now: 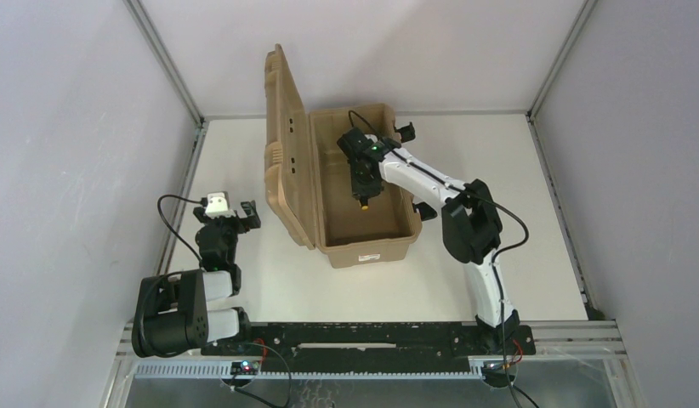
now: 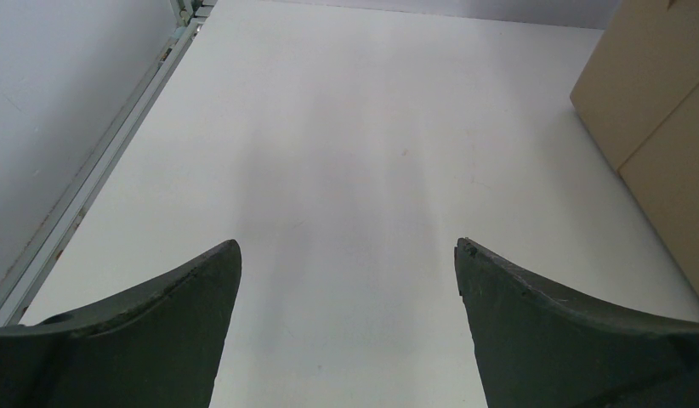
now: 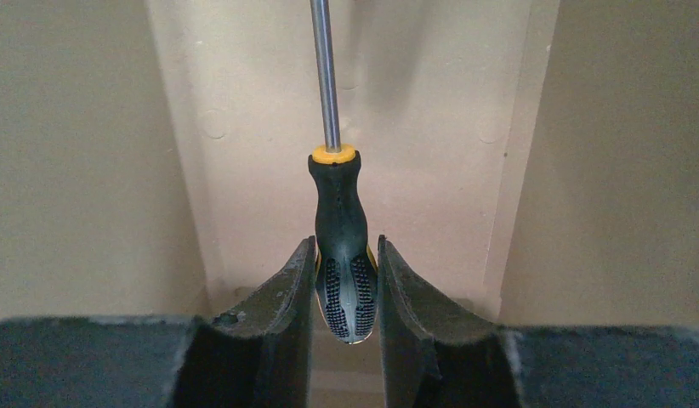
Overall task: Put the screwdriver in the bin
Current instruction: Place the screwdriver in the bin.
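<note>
The tan bin (image 1: 367, 246) stands open mid-table, its lid (image 1: 286, 153) raised on the left. My right gripper (image 1: 363, 174) reaches down into the bin and is shut on the screwdriver (image 3: 342, 238). Both fingers (image 3: 282, 289) press the sides of its black, yellow-trimmed handle, and the metal shaft (image 3: 325, 76) points away along the bin's tan inner wall (image 3: 82, 170). From above, the handle's orange end (image 1: 363, 203) shows just below the gripper. My left gripper (image 1: 231, 217) rests over bare table left of the bin, open with nothing between its fingers (image 2: 167, 331).
The bin's black latches (image 1: 405, 129) stick out on its right side. A corner of the lid (image 2: 661, 110) shows at the right of the left wrist view. Metal rails (image 1: 180, 195) and grey walls border the white table.
</note>
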Robot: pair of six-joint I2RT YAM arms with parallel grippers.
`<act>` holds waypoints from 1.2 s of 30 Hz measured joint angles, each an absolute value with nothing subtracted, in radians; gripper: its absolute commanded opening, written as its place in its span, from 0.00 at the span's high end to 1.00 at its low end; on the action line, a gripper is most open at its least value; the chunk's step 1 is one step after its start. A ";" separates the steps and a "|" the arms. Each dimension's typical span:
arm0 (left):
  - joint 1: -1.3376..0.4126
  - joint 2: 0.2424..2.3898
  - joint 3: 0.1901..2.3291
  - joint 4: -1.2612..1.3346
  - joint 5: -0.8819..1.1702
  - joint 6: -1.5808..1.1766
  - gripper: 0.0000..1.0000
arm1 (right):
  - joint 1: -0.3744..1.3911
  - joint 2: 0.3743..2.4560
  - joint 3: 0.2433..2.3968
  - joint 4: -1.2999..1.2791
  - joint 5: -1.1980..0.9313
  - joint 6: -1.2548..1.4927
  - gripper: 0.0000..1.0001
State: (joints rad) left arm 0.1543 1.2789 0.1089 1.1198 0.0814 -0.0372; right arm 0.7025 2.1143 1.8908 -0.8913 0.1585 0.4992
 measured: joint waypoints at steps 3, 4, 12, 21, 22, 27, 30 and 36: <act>0.154 1.279 0.109 1.120 0.081 -0.037 0.00 | 0.703 2.156 1.891 -0.894 0.177 0.524 1.00; 0.154 1.279 0.109 1.120 0.081 -0.037 0.00 | 0.702 2.169 1.891 -0.894 0.181 0.530 1.00; 0.154 1.279 0.109 1.120 0.081 -0.037 0.00 | 0.703 2.236 1.891 -0.894 0.200 0.559 1.00; 0.154 1.279 0.109 1.120 0.081 -0.037 0.00 | 0.703 2.262 1.891 -0.886 0.200 0.577 0.98; 0.154 1.279 0.109 1.120 0.081 -0.037 0.00 | 0.703 2.267 1.891 -0.885 0.200 0.578 0.97; 0.154 1.279 0.109 1.120 0.081 -0.037 0.00 | 0.703 2.284 1.894 -0.880 0.200 0.582 0.84; 0.154 1.279 0.109 1.120 0.081 -0.037 0.00 | 0.703 2.284 1.894 -0.879 0.200 0.582 0.79; 0.154 1.279 0.109 1.120 0.081 -0.037 0.00 | 0.702 2.284 1.894 -0.879 0.197 0.582 0.68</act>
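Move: The right hand already holds the screwdriver inside the open bin, its shaft pointing forward; the bin floor's middle lies almost straight below, about 9 cm down and 1 cm to the left. The raised lid stands some 14 cm left and 5 cm ahead, the near latch about 15 cm right and 3 cm back, the far latch 10 cm right and 15 cm ahead. From the left hand, that floor is roughly 32 cm right, 3 cm ahead and 9 cm down. Lower the right gripper nearly straight down between the bin's walls by about 8 cm, taking the screwdriver towards the floor: quickly for the first 5 or 6 cm, then easing through the last stretch and holding still there. Bring the fingers about 10 degrees nearer to vertical on the way, and keep them shut on the handle. ##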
